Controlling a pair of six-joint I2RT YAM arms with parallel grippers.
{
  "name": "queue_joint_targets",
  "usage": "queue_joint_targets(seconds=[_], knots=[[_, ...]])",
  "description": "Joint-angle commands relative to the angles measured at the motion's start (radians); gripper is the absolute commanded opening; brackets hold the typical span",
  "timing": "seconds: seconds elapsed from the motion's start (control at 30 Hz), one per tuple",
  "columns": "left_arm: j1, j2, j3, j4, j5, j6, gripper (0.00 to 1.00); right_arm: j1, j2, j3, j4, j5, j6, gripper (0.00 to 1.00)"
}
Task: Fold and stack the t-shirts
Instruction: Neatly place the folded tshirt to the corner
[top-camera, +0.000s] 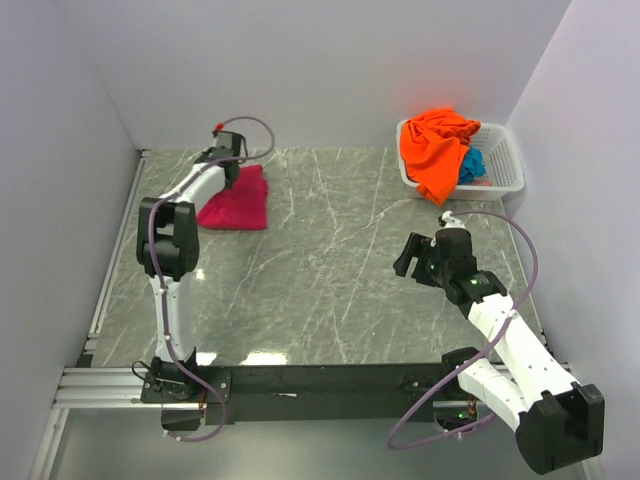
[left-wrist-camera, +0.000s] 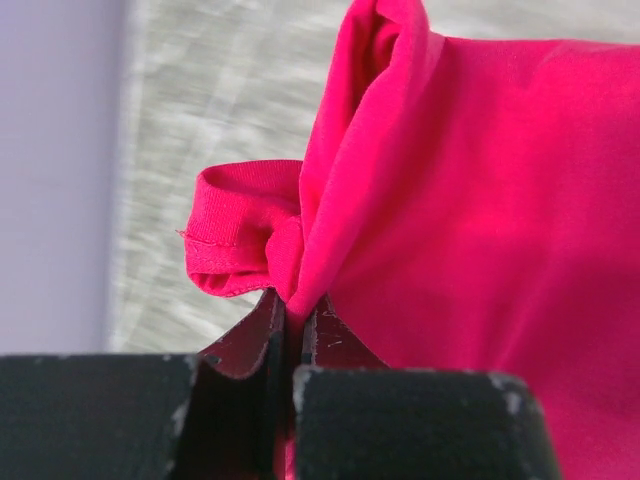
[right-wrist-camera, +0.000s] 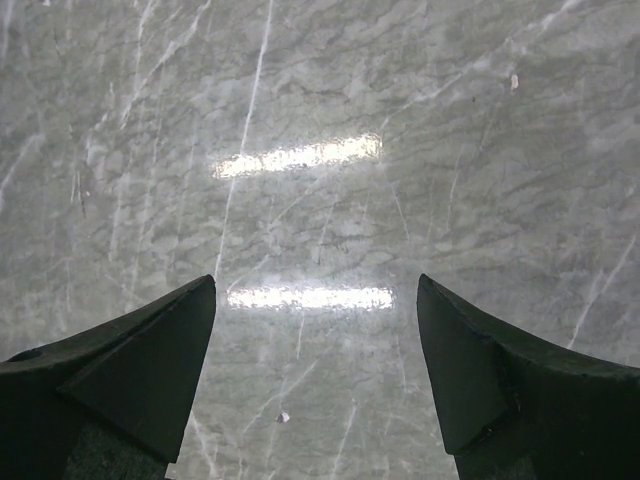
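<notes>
A magenta-pink t-shirt (top-camera: 240, 203) lies folded at the table's far left. My left gripper (top-camera: 228, 172) reaches over its far left edge. In the left wrist view the left gripper (left-wrist-camera: 294, 302) is shut on a pinched fold of the pink t-shirt (left-wrist-camera: 480, 200), and a hemmed sleeve edge (left-wrist-camera: 235, 230) curls to the left. An orange t-shirt (top-camera: 436, 148) is heaped in the basket and hangs over its front rim, with a teal-blue t-shirt (top-camera: 471, 165) beside it. My right gripper (top-camera: 413, 257) hovers open over bare marble at the right, nothing between its fingers (right-wrist-camera: 150, 370).
The white lattice basket (top-camera: 502, 160) stands at the far right corner by the wall. Grey walls close in the table on the left, back and right. A metal rail (top-camera: 110, 290) runs along the left edge. Marble (right-wrist-camera: 320, 150) fills the right wrist view.
</notes>
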Motion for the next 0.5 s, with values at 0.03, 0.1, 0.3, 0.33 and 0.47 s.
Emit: queue_joint_targets(seconds=[0.03,0.1,0.3,0.33,0.47], knots=[[0.063,0.009,0.069,0.102,-0.074,0.149,0.01,0.001,-0.025,0.045,-0.04,0.033,-0.003,0.88],[0.086,0.004,0.064,0.154,-0.053,0.199,0.01,0.001,-0.028,0.052,-0.061,0.055,0.002,0.88],[0.158,0.067,0.15,0.173,-0.057,0.259,0.01,0.001,-0.061,0.046,-0.11,0.098,0.018,0.88],[0.167,0.092,0.169,0.17,-0.066,0.267,0.0,0.001,-0.069,0.042,-0.112,0.101,0.021,0.88],[0.212,0.133,0.235,0.136,-0.066,0.261,0.01,0.001,-0.103,0.028,-0.135,0.102,0.031,0.88]])
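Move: The left hand already pinches the folded t-shirt by its far-left part; the shirt's middle lies about 7 cm to its right, 8 cm back and 4 cm lower. The table corner it is taken to is some 17 cm left, 8 cm ahead and 7 cm below. The far table edge is 8 cm straight ahead, the left table edge 17 cm straight left. From the idle right hand that corner lies roughly 36 cm ahead, 69 cm left and 9 cm lower. Leftward, and about 4 cm forward as well, the left hand carries the folded t-shirt some 10 cm towards the far-left table corner, quick at first and then slower, with only a slight rise. The shut fingers keep their pinch while the wrist rolls roughly 10 degrees, its left side coming up. The empty right hand eases about 2 cm back and to the right, fingers still open. ##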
